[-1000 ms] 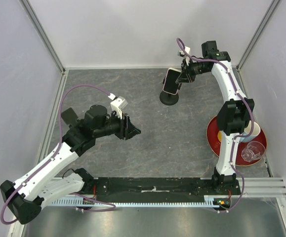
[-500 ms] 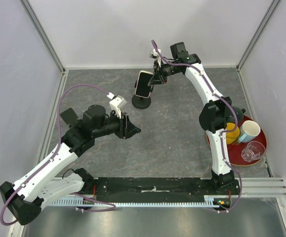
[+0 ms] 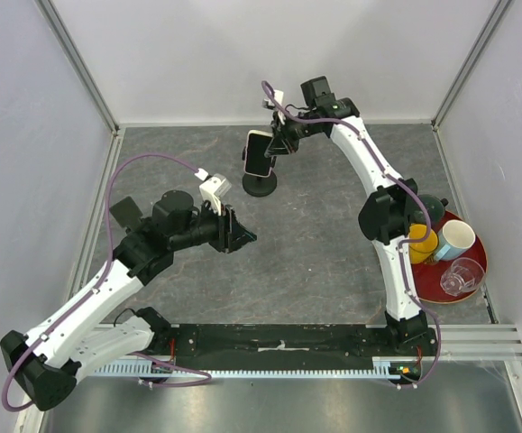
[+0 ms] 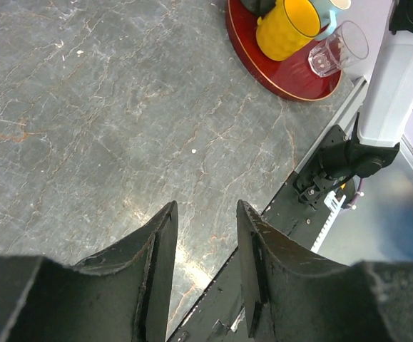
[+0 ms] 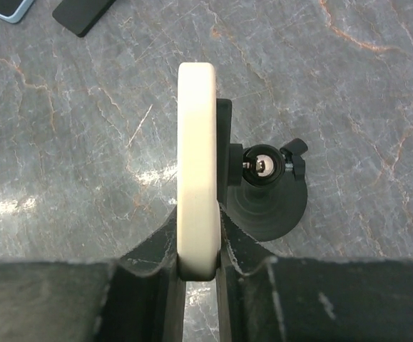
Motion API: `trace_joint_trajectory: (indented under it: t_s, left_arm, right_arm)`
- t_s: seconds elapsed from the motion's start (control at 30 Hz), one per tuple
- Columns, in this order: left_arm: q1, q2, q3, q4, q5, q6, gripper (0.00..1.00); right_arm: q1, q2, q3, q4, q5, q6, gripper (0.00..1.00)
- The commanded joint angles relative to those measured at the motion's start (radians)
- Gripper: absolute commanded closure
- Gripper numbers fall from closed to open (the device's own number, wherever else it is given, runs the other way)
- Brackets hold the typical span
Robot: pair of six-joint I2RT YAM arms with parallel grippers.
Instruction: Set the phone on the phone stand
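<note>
The phone in its cream case stands on edge at the back middle of the table. My right gripper is shut on its upper end. In the right wrist view the phone runs straight up from between my fingers. One flat side lies against the black plate of the phone stand, whose ball joint and round base show just to its right. The stand's base rests on the table below the phone. My left gripper hangs open and empty over the table's left middle, its fingers apart.
A red tray at the right edge holds a yellow mug, a white cup and a clear glass. The left wrist view shows the tray's rim. A flat black item and a light-blue one lie beyond the phone.
My right arm has swung left with the phone in its grip, and the stand has shifted left along with it. Most of that happened early; my left arm has stayed still.
</note>
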Motion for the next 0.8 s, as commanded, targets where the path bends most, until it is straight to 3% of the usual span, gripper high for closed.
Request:
trace_joint_trajectory:
  t_s: [0.0, 0.03, 0.17, 0.2, 0.23, 0.47, 0.53, 0.57, 0.7, 0.77]
  left_arm:
    - [0.012, 0.008, 0.032, 0.016, -0.008, 0.012, 0.55]
    - [0.012, 0.006, 0.032, 0.019, -0.007, 0.009, 0.55]
    - [0.015, -0.005, 0.024, 0.025, -0.007, -0.004, 0.55]
    - [0.015, -0.009, 0.023, 0.025, -0.010, -0.008, 0.55]
    - [0.016, -0.017, 0.023, 0.025, -0.017, -0.011, 0.55]
    - [0.077, 0.006, 0.038, -0.022, -0.117, -0.033, 0.54]
    - [0.131, 0.043, 0.047, -0.007, -0.058, -0.053, 0.54]
    - [0.195, 0.052, 0.043, 0.005, -0.026, -0.082, 0.54]
    - [0.308, 0.077, 0.030, 0.088, 0.108, -0.142, 0.54]
    - [0.320, 0.072, 0.032, 0.091, 0.122, -0.141, 0.53]
  right_arm:
    - [0.022, -0.041, 0.050, 0.026, 0.078, -0.049, 0.65]
    - [0.022, -0.046, 0.049, 0.029, 0.101, -0.037, 0.49]
    - [0.024, -0.064, 0.049, 0.082, 0.151, 0.029, 0.33]
    - [0.024, -0.080, 0.049, 0.111, 0.163, 0.050, 0.14]
    - [0.024, -0.093, 0.023, 0.141, 0.177, 0.114, 0.02]
    - [0.059, -0.289, -0.250, 0.439, 0.273, 0.470, 0.02]
    - [0.100, -0.330, -0.366, 0.509, 0.341, 0.564, 0.02]
    - [0.116, -0.371, -0.413, 0.588, 0.396, 0.689, 0.02]
    - [0.209, -0.504, -0.655, 0.754, 0.893, 0.891, 0.02]
    - [0.251, -0.557, -0.746, 0.805, 0.991, 0.946, 0.02]
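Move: The phone already sits on the phone stand, its right edge pinched by the right hand. The stand's middle is about 4 cm left of that hand, some 2 cm farther out and roughly 11 cm below; the phone's middle is about 4 cm left, level ahead and about 2 cm below. From the idle left hand the stand stands about 28 cm ahead, 3 cm to the right and some 14 cm lower. The phone is let go on its stand: the right fingers spread from their pinch on its right edge to nearly fully open as the hand eases forward about 2 cm. That hand then rises some 6 cm, drawing back and a little left over the phone while turning nearly 40 degrees clockwise. The open left hand, still at first, then swings forward and left about 9 cm, turning counter-clockwise. ##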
